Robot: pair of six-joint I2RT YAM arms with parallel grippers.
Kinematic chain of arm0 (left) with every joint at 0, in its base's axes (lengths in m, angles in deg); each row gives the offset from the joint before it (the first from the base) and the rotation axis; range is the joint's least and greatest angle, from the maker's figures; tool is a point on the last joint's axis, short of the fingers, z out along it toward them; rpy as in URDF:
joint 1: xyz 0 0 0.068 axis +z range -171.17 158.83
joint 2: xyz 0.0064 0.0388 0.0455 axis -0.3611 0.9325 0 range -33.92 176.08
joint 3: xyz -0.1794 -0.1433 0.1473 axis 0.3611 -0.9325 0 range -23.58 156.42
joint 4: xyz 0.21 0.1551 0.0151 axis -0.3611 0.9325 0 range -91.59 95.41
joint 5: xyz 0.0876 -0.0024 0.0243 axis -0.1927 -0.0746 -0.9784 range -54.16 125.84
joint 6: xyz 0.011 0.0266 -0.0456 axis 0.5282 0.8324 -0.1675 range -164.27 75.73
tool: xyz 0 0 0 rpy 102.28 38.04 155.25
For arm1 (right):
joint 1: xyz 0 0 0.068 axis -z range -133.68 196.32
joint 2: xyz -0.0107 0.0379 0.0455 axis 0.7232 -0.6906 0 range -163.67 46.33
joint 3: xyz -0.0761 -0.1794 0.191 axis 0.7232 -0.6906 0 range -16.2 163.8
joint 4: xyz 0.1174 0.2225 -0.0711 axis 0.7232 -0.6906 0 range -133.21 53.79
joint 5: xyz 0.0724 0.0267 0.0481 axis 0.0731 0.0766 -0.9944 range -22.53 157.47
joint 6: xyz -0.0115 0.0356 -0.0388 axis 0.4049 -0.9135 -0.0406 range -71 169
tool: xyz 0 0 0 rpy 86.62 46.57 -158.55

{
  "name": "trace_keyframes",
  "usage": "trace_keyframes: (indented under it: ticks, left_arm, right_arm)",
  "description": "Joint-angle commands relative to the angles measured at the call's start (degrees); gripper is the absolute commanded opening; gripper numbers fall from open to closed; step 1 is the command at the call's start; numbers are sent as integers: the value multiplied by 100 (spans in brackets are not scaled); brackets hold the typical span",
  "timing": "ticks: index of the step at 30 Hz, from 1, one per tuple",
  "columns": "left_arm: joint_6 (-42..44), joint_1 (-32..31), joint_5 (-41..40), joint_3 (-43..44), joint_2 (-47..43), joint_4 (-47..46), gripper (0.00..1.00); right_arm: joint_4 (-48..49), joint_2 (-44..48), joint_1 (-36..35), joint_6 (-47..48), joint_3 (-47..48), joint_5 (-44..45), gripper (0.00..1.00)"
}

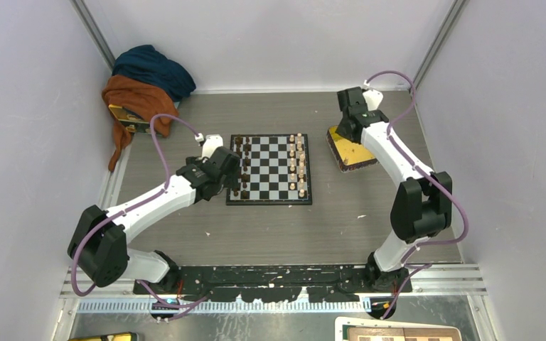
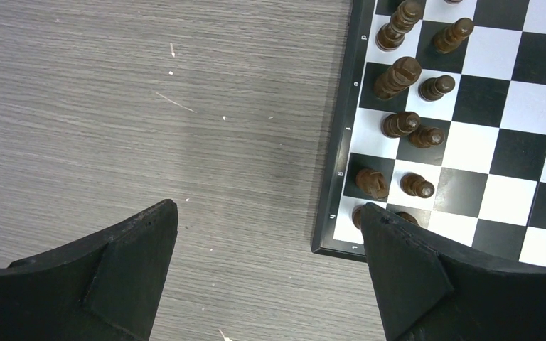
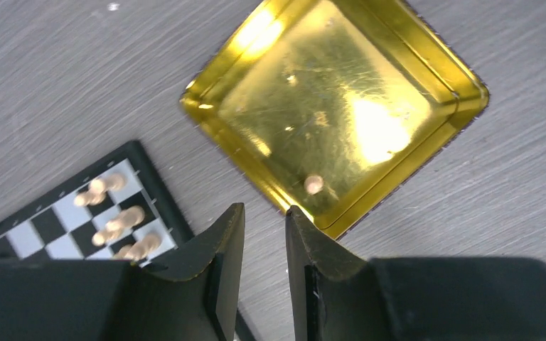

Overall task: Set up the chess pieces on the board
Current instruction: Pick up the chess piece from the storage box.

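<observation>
The board lies mid-table. Light-tan chess pieces stand in two columns along its right side, and a few of them show in the right wrist view. One small light-tan piece lies inside the shiny yellow tray, near its closest rim. My right gripper hovers over the tray's back-left part, open by a narrow gap with nothing in it. My left gripper is wide open and empty over bare table beside the board's near-left corner.
Dark brown pieces fill the board's left two columns, close to my left gripper's right finger. A blue and orange cloth pile with a yellow box sits at the back left. Grey walls close in both sides.
</observation>
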Motion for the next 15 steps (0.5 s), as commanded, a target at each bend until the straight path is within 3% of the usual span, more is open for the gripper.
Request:
trace_keyframes:
  ticks: [1, 15]
  left_arm:
    - [-5, -14, -233, 155, -163, 53, 100]
    - [-32, -14, -257, 171, -43, 50, 100]
  right_arm:
    - [121, -268, 311, -435, -22, 7, 34]
    - [269, -895, 696, -730, -311, -466, 34]
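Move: Over the near-left part of the storage box, the right hand has the lone white chess piece some 14 cm below, about 3 cm to its right and 2 cm back. The box's middle lies roughly 3 cm ahead and 6 cm to the right of this hand; the chessboard's middle is about 18 cm to its left and 4 cm back. From the left hand the piece lies about 35 cm right, 8 cm ahead and 9 cm lower. Sinking about 8 cm towards the last piece in the storage box, the right hand also shifts some 3.5 cm to the right, most of that early, and then goes almost straight down. The wrist tips about 10 degrees further down and turns nearly as much clockwise; the fingers stay about a third open, still above the piece without touching it. ##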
